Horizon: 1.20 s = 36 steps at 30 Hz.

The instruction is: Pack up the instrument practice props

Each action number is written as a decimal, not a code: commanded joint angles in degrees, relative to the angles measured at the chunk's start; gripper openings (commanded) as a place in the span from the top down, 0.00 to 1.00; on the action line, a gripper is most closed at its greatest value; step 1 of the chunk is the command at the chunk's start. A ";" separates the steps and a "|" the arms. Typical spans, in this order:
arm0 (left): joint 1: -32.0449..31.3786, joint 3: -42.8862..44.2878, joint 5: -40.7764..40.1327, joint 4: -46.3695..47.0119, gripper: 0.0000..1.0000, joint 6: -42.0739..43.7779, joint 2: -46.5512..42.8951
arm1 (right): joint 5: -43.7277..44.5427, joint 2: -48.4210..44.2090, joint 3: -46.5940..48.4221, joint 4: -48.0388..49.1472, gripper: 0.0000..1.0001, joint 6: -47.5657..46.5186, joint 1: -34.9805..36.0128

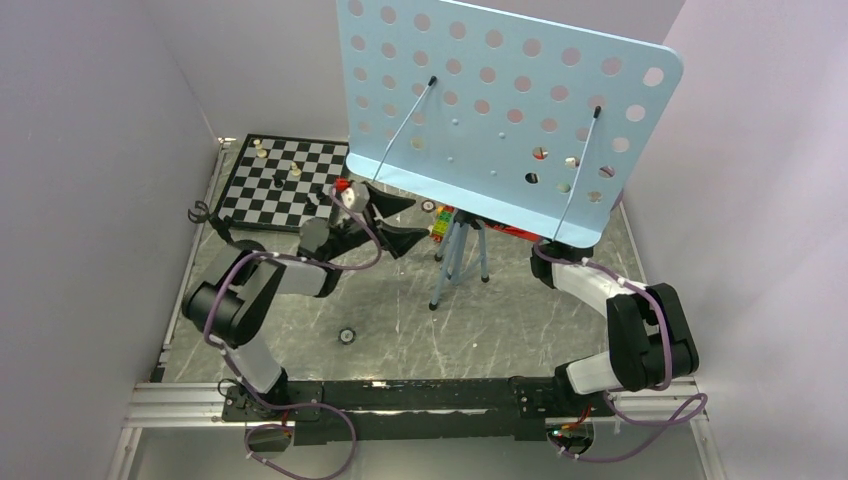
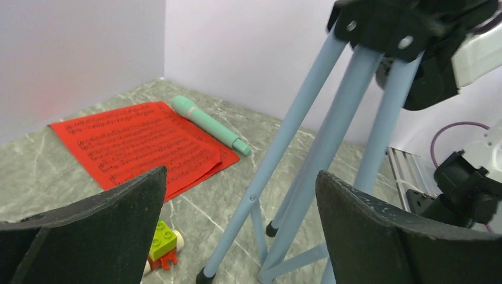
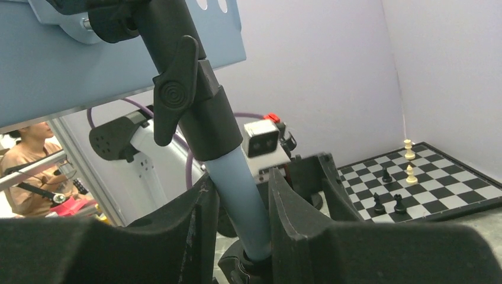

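The light blue perforated music stand (image 1: 500, 110) stands on its tripod (image 1: 455, 265) in the middle of the table. My right gripper (image 3: 240, 189) is shut on its light blue pole (image 3: 234, 171), just below the black clamp knob (image 3: 174, 89); the plate hides it from above. My left gripper (image 2: 241, 177) is open and empty, its fingers still short of the tripod legs (image 2: 308, 148). Beyond them lie the red sheet-music pages (image 2: 142, 148) and the mint-green microphone (image 2: 210, 125). A small black round disc sits on the near floor.
A chessboard (image 1: 285, 185) with a few pieces lies at the back left. The multicoloured block toy (image 2: 163, 245) sits by a tripod foot. Walls close in the left, back and right sides.
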 commanded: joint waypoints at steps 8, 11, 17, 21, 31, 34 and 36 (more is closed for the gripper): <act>3.86 4.42 24.07 9.69 0.01 -17.79 -3.95 | -14.88 8.01 -9.72 1.61 1.00 9.69 -0.08; 1.41 6.24 23.20 9.36 0.01 -14.88 -2.83 | -15.02 7.86 -9.59 1.73 1.00 9.89 0.04; -2.27 11.17 20.12 1.47 0.01 -7.27 -0.14 | -14.93 5.75 -9.17 -3.99 1.00 6.05 0.81; -3.87 14.80 18.74 -0.09 0.01 -5.32 2.96 | -15.02 4.90 -9.10 -6.25 1.00 4.63 1.10; -6.29 20.21 18.65 -0.30 0.01 -6.06 10.42 | -15.22 4.08 -8.84 -8.91 1.00 2.75 1.67; -7.63 21.90 19.76 -3.62 0.01 -3.96 11.75 | -15.36 4.43 -8.58 -7.98 1.00 3.46 1.80; -8.41 22.93 20.19 -4.90 0.01 -3.11 12.91 | -15.51 4.77 -8.47 -7.51 1.00 3.80 1.87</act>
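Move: The folded tripod's upper legs stand about 10 cm to the left hand's right and 4 cm back, at roughly its height. The toy bricks lie some 9 cm ahead and 7 cm right of that hand, about 22 cm below. From the right hand, which already grips the stand's tube, the upper legs are some 11 cm below, 2 cm left and 2 cm back. Open left hand draws back about 5 cm, turning clockwise, then reaches right some 9 cm around the tripod's upper legs. ##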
